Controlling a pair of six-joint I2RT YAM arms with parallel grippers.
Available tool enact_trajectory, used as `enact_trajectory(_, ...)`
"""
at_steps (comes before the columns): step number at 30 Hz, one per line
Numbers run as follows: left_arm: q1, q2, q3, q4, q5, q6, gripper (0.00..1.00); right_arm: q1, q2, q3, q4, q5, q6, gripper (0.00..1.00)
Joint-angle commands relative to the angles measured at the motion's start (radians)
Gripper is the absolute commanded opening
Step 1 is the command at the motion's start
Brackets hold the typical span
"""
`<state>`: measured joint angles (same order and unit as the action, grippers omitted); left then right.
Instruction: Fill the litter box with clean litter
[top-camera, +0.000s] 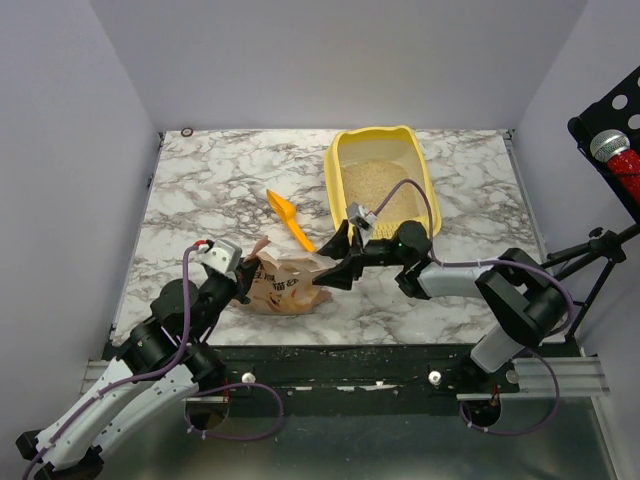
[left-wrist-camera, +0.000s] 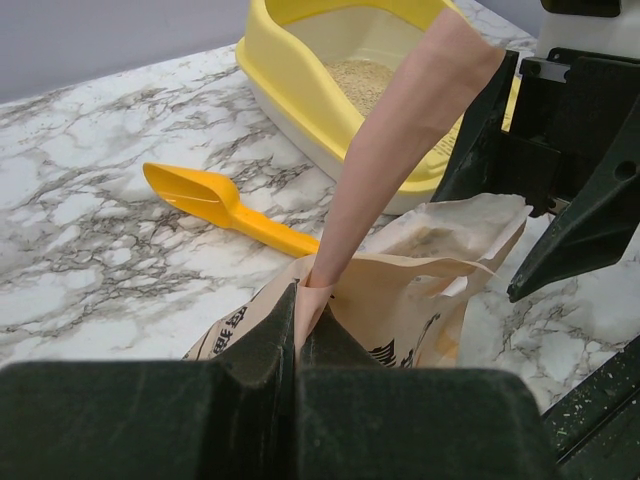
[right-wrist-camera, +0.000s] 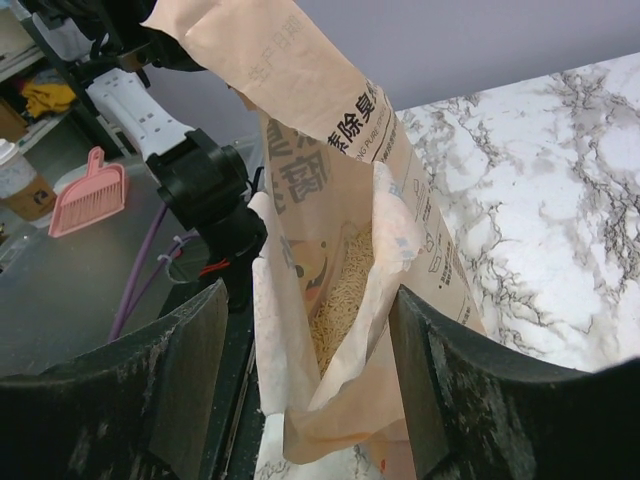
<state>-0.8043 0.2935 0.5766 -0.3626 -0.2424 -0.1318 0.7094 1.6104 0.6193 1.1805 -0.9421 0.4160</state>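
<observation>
The yellow litter box stands at the back right of the table, with beige clean litter across its floor; it also shows in the left wrist view. The pinkish-tan bag lies in front of it. My left gripper is shut on a folded edge of the bag, the strip pinched between its jaws. My right gripper is open, its jaws either side of the bag's open mouth. More litter shows inside the bag.
An orange scoop lies on the marble left of the litter box, also in the left wrist view. A microphone stand stands beyond the table's right edge. A pink dustpan lies off the table.
</observation>
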Motion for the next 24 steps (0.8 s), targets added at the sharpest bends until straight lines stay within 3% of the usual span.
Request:
enact_trajectory(1,0.001,-0.030,0.019,0.126,-0.034,-0.006,0.00,0.018,0.039,0.039,0.077,-0.014,0.018,0.72)
enact_trajectory(11,0.001,-0.034,0.014,0.128,-0.037,-0.006,0.00,0.036,0.131,0.057,0.220,-0.017,0.118,0.65)
enact_trajectory(15,0.001,-0.031,0.014,0.131,-0.037,-0.006,0.00,0.038,0.149,0.065,0.237,-0.012,0.132,0.47)
enact_trajectory(17,0.001,-0.033,0.014,0.131,-0.037,-0.008,0.00,0.038,0.154,0.066,0.243,0.006,0.135,0.29)
enact_trajectory(19,0.001,-0.031,0.011,0.136,-0.031,-0.008,0.00,0.038,0.148,0.057,0.248,0.048,0.129,0.00)
enact_trajectory(24,0.001,-0.022,0.012,0.166,0.064,-0.005,0.00,0.032,0.077,-0.010,0.284,0.089,0.104,0.00)
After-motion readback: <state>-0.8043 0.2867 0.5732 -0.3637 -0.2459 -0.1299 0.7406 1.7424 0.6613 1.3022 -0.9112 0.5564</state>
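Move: The bag's loose rim stands between the right hand's open fingers, about 2 cm to the left of the hand point and 1 cm lower. The bag's body is some 8 cm left, 3 cm back and 9 cm down from that hand; the scoop lies about 14 cm ahead, 7 cm left, the litter box roughly 23 cm ahead, 17 cm right, both well below. From the left hand, the rim is some 14 cm right, 1 cm ahead and 5 cm lower. The right hand eases about 2 cm left and 1 cm down, then shuts its fingers, pinching the bag's rim. ##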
